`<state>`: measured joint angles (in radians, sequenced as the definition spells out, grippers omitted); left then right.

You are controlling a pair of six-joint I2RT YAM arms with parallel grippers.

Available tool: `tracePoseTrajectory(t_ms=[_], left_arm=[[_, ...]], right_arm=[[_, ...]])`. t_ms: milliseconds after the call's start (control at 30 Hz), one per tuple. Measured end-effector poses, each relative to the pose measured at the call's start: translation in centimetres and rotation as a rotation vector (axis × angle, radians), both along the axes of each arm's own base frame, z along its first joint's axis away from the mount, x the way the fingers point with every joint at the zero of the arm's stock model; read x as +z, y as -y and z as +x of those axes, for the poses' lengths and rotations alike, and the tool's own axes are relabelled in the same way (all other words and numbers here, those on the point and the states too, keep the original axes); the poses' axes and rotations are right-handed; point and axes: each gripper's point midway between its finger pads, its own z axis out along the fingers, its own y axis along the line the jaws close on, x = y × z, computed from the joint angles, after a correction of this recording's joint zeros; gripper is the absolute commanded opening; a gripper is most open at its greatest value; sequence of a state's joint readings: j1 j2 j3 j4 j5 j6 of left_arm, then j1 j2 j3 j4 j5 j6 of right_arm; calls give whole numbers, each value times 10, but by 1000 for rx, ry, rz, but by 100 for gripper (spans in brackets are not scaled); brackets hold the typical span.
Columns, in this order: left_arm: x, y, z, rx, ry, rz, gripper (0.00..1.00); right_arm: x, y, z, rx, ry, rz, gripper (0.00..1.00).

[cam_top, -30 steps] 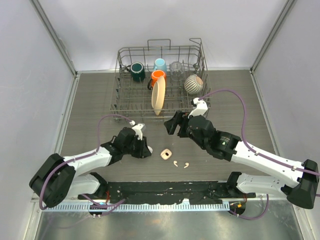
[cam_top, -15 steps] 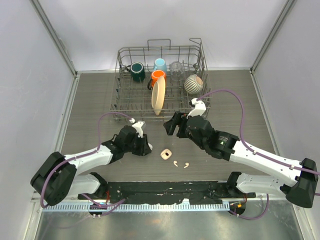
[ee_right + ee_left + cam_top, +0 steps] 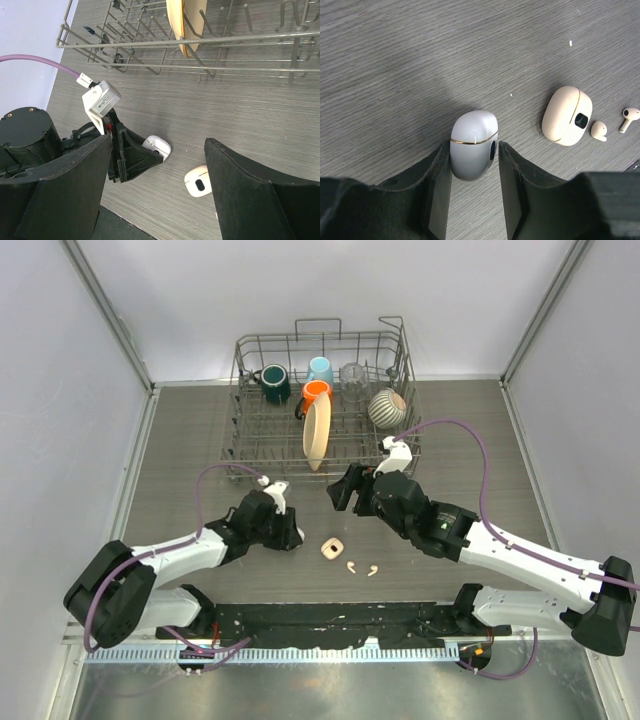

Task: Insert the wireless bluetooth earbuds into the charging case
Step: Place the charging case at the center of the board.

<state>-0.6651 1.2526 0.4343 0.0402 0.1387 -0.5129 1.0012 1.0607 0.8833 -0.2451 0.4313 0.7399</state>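
Note:
A white case with a gold band (image 3: 473,145) lies on the table between the fingers (image 3: 512,175) of my left gripper (image 3: 292,537). The left finger touches it and a thin gap shows at the right finger, so the jaws are open. To its right lies a beige charging case (image 3: 567,116), with two small earbuds (image 3: 598,130) (image 3: 630,118) beside it. From above, the beige case (image 3: 333,549) and the earbuds (image 3: 352,566) (image 3: 372,569) lie at centre front. My right gripper (image 3: 342,490) hovers open and empty above, looking down on the white case (image 3: 156,146) and the beige case (image 3: 198,181).
A wire dish rack (image 3: 236,390) stands at the back with mugs, an upright tan plate (image 3: 316,432), a glass and a striped bowl (image 3: 387,408). Its lower bars (image 3: 200,42) run close behind my right gripper. Grey walls close in both sides.
The left gripper's jaws have parted a little from around the white case, which stays on the table. The right arm has barely moved.

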Motion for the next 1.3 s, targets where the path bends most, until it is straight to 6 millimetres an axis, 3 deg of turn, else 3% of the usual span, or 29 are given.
tracePoseTrajectory(t_ms=[133,300,767,1067,1167,1300], left_arm=[[3,0,4,12,11,6,55],[14,-2,8,28,45,-1,60],[92,-22,20,139,296,-108,66],[127,-52,13,268,520,-263,87],[135,-63,11,312,578,-304,95],[153,-75,10,367,652,-359,98]], right_arm=[[-4,-2,0,9,-5,-12,82],[-30,-9,-3,43,-64,-75,82],[-92,-5,-23,94,-202,-157,84],[-144,-8,-40,-2,-453,-130,82],[-145,-10,-39,-39,-496,-138,81],[-127,-17,-30,-109,-516,-100,81]])
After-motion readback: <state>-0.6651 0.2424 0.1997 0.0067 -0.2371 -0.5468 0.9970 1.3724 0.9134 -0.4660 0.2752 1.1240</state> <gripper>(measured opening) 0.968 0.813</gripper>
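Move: At the left fingertips, still between them, sits the white charging case, its middle barely 1 cm ahead, right and below; the peach case is some 8 cm right and 2 cm back. From the right hand the peach case is about 5 cm back, 3 cm left and 21 cm down. At that height, the white case is roughly 2 cm back and 10 cm left, the nearer earbud 9 cm back and 1 cm right. Opening from under half to nearly full, the left fingers release the white case as the hand lifts about 15 cm off it, then also swings left some 7 cm, tipping its fingers up. The right hand, fingers kept wide, sinks about 15 cm near the peach case while drawing back 4 cm and tipping down 30 degrees, then lifts 2 cm without touching the case. ##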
